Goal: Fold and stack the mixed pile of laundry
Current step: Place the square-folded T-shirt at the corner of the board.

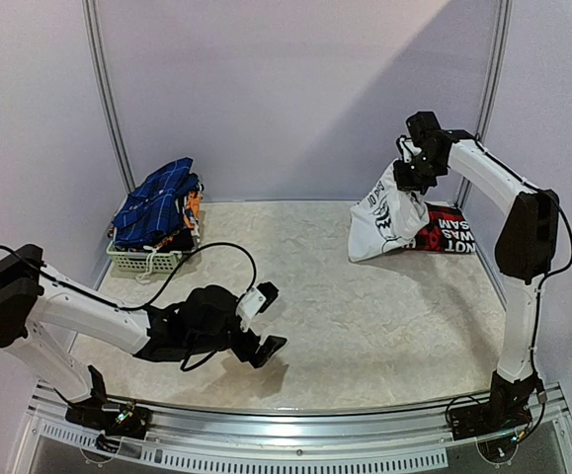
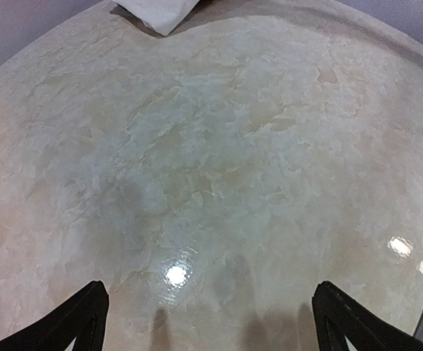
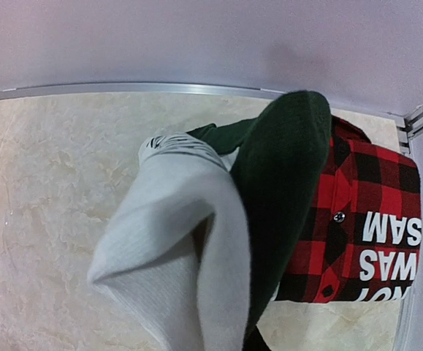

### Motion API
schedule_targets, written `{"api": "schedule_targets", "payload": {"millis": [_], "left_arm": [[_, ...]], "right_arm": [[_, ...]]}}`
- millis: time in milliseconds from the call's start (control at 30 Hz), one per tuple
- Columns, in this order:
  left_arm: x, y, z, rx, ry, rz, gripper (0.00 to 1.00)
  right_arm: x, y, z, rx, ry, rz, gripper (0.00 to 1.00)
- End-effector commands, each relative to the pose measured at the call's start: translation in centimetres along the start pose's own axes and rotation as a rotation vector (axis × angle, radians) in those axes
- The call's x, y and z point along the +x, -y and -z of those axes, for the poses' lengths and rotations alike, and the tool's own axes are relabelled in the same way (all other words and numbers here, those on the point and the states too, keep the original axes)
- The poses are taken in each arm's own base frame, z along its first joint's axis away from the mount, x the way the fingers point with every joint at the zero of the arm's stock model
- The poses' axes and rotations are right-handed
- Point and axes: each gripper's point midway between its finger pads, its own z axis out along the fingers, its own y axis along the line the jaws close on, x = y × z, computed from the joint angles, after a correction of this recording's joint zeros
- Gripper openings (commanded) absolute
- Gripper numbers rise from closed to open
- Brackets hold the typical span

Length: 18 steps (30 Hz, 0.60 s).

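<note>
My right gripper (image 1: 410, 176) is raised at the back right, shut on the top of a white T-shirt (image 1: 384, 219) with dark print. The T-shirt hangs down to the table beside a folded red-and-black plaid shirt (image 1: 445, 233) with white lettering. In the right wrist view the white T-shirt (image 3: 182, 241) and its dark green part (image 3: 284, 183) hide my fingers, with the plaid shirt (image 3: 357, 219) lying behind. A blue checked cloth (image 1: 157, 204) tops the clothes at the back left. My left gripper (image 1: 269, 318) hovers low over bare table, open and holding nothing.
A small pale green lattice basket (image 1: 145, 260) holds the blue cloth pile by the left wall. Metal frame posts (image 1: 108, 99) stand at the back corners. The marbled tabletop (image 2: 218, 161) fills the left wrist view, with a white cloth corner (image 2: 160, 11) at its top.
</note>
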Motion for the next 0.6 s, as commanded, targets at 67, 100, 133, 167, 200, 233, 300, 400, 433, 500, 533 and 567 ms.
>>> {"api": "schedule_targets", "payload": {"millis": [67, 100, 133, 167, 200, 233, 300, 400, 433, 500, 533, 567], "left_arm": [[1.0, 0.0, -0.5, 0.018, -0.009, 0.018, 1.00], [1.2, 0.0, -0.6, 0.019, -0.010, 0.018, 1.00], [1.2, 0.0, -0.6, 0.022, -0.009, 0.019, 1.00], [1.2, 0.1, -0.7, 0.023, -0.012, 0.019, 0.99], [1.2, 0.1, -0.7, 0.028, -0.011, 0.018, 1.00], [1.3, 0.2, -0.7, 0.029, -0.012, 0.018, 0.99], [1.5, 0.2, -0.8, 0.033, -0.013, 0.020, 0.99], [1.6, 0.4, -0.8, 0.040, -0.011, 0.020, 1.00], [1.5, 0.3, -0.8, 0.040, -0.009, 0.022, 1.00], [1.7, 0.3, -0.7, 0.041, -0.011, 0.023, 1.00], [1.7, 0.4, -0.7, 0.043, -0.010, 0.023, 1.00], [1.7, 0.4, -0.7, 0.044, -0.010, 0.023, 1.00]], "right_arm": [[-2.6, 2.9, 1.1, 0.079, 0.066, 0.037, 0.00], [-3.0, 3.1, 1.5, 0.085, 0.075, 0.040, 0.00], [-3.3, 3.2, 1.7, 0.090, 0.081, 0.048, 0.00], [-3.5, 3.4, 2.0, 0.096, 0.088, 0.053, 0.00], [-3.8, 3.5, 2.2, 0.103, 0.095, 0.058, 0.00], [-4.1, 3.7, 2.4, 0.110, 0.102, 0.064, 0.00], [-4.3, 3.8, 2.6, 0.116, 0.104, 0.074, 0.00], [-4.3, 4.2, 3.0, 0.118, 0.103, 0.086, 0.00], [-4.3, 4.4, 3.0, 0.120, 0.102, 0.088, 0.00], [-4.4, 5.0, 3.2, 0.119, 0.100, 0.082, 0.00], [-4.4, 5.4, 3.3, 0.119, 0.100, 0.075, 0.00], [-4.4, 5.8, 3.4, 0.120, 0.099, 0.069, 0.00]]}}
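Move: Ahead and to the right of the right hand, which already holds the white-and-green T-shirt, lies the folded plaid shirt: its middle some 4 cm farther out, 8 cm to the right and 20 cm below. The board's far right corner is just beyond it, about 12 cm ahead of that hand, 17 cm to its right and 21 cm down. From the idle left hand, the plaid shirt lies roughly 36 cm ahead, 41 cm to the right and 6 cm lower. Carrying the pinched T-shirt higher and to the right, the right hand climbs about 4 cm and shifts about 4 cm sideways over the plaid shirt towards the board's corner, easing to a near stop. The wrist rolls slightly, its left side dipping, and the fingers keep their hold on the bunched cloth. ##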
